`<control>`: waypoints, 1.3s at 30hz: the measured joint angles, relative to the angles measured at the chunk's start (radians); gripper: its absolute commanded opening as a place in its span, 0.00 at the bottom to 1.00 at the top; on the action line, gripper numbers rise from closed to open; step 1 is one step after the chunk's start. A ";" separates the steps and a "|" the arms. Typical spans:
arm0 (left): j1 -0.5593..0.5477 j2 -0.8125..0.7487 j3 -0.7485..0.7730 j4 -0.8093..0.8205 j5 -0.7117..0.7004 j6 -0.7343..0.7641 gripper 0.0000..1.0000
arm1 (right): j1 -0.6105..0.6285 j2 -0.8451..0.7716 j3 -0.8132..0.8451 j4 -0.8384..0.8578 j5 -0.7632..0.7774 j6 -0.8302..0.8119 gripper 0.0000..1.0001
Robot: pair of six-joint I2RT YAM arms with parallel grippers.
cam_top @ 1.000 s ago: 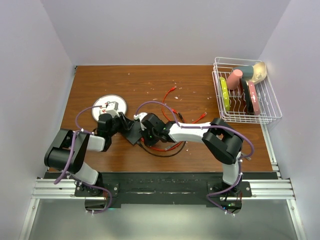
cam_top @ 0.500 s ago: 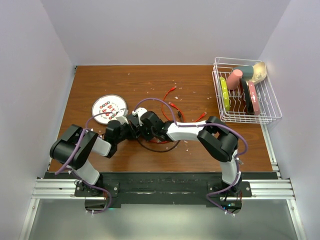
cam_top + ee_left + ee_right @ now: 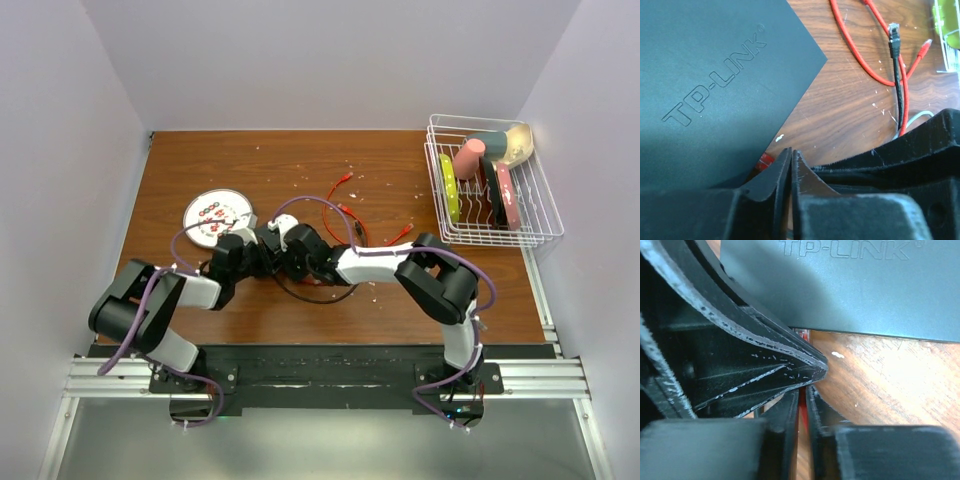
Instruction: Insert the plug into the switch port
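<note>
The switch (image 3: 715,75) is a flat black box marked TP-LINK; it fills the upper left of the left wrist view and the top of the right wrist view (image 3: 865,290). From above, both grippers cover most of it. A red plug (image 3: 801,331) lies at the switch's near edge, also seen as a red bit (image 3: 765,161). My right gripper (image 3: 802,395) is pinched on the plug's red cable, a red sliver between its fingers. My left gripper (image 3: 791,156) is shut and empty, its tips against the right fingers. The two grippers meet at table centre-left, left gripper (image 3: 250,253), right gripper (image 3: 277,249).
A white plate with red dots (image 3: 216,215) lies behind the left gripper. Loose red cables (image 3: 345,215) and a black cable with a plug (image 3: 895,37) lie to the right of the switch. A wire dish rack (image 3: 545,235) with dishes stands at the far right.
My left gripper came away from the white plate, moved right to meet the right gripper at the switch, and closed. The right gripper shifted slightly forward.
</note>
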 measured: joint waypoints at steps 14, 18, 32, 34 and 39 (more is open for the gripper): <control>0.054 -0.129 0.185 -0.315 0.112 0.047 0.41 | -0.033 -0.157 -0.188 0.216 0.080 0.020 0.70; 0.097 -0.125 0.235 -0.342 0.164 0.059 0.45 | -0.032 -0.192 -0.188 0.263 0.080 0.025 0.72; 0.145 0.163 0.560 -0.491 0.098 0.190 0.47 | -0.032 -0.203 -0.192 0.274 0.079 0.040 0.74; 0.150 0.215 0.594 -0.507 0.083 0.202 0.47 | -0.031 -0.208 -0.195 0.262 0.076 0.041 0.73; 0.160 0.284 0.662 -0.515 0.055 0.228 0.47 | -0.032 -0.208 -0.195 0.245 0.070 0.042 0.66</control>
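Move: The red plug already sits in the switch's port edge, within about 1 cm of both hand points: about 1 cm ahead of the left hand, and 1 cm ahead and 1 cm left of the right. The switch's middle lies some 9 cm ahead and 1 cm left of the left hand. The black plug is about 1 cm back and 2 cm left of the left hand; the plate is 13 cm ahead and 13 cm left. The red plug is left in its port as both grippers open. The right hand comes off it, easing right, then straight up about 7 cm with its fingertips tilting up, and hovers there wide open. The left hand, half opening, rises 7 cm, swings forward over the switch some 14 cm, and sinks about 4 cm towards the switch's far end. ##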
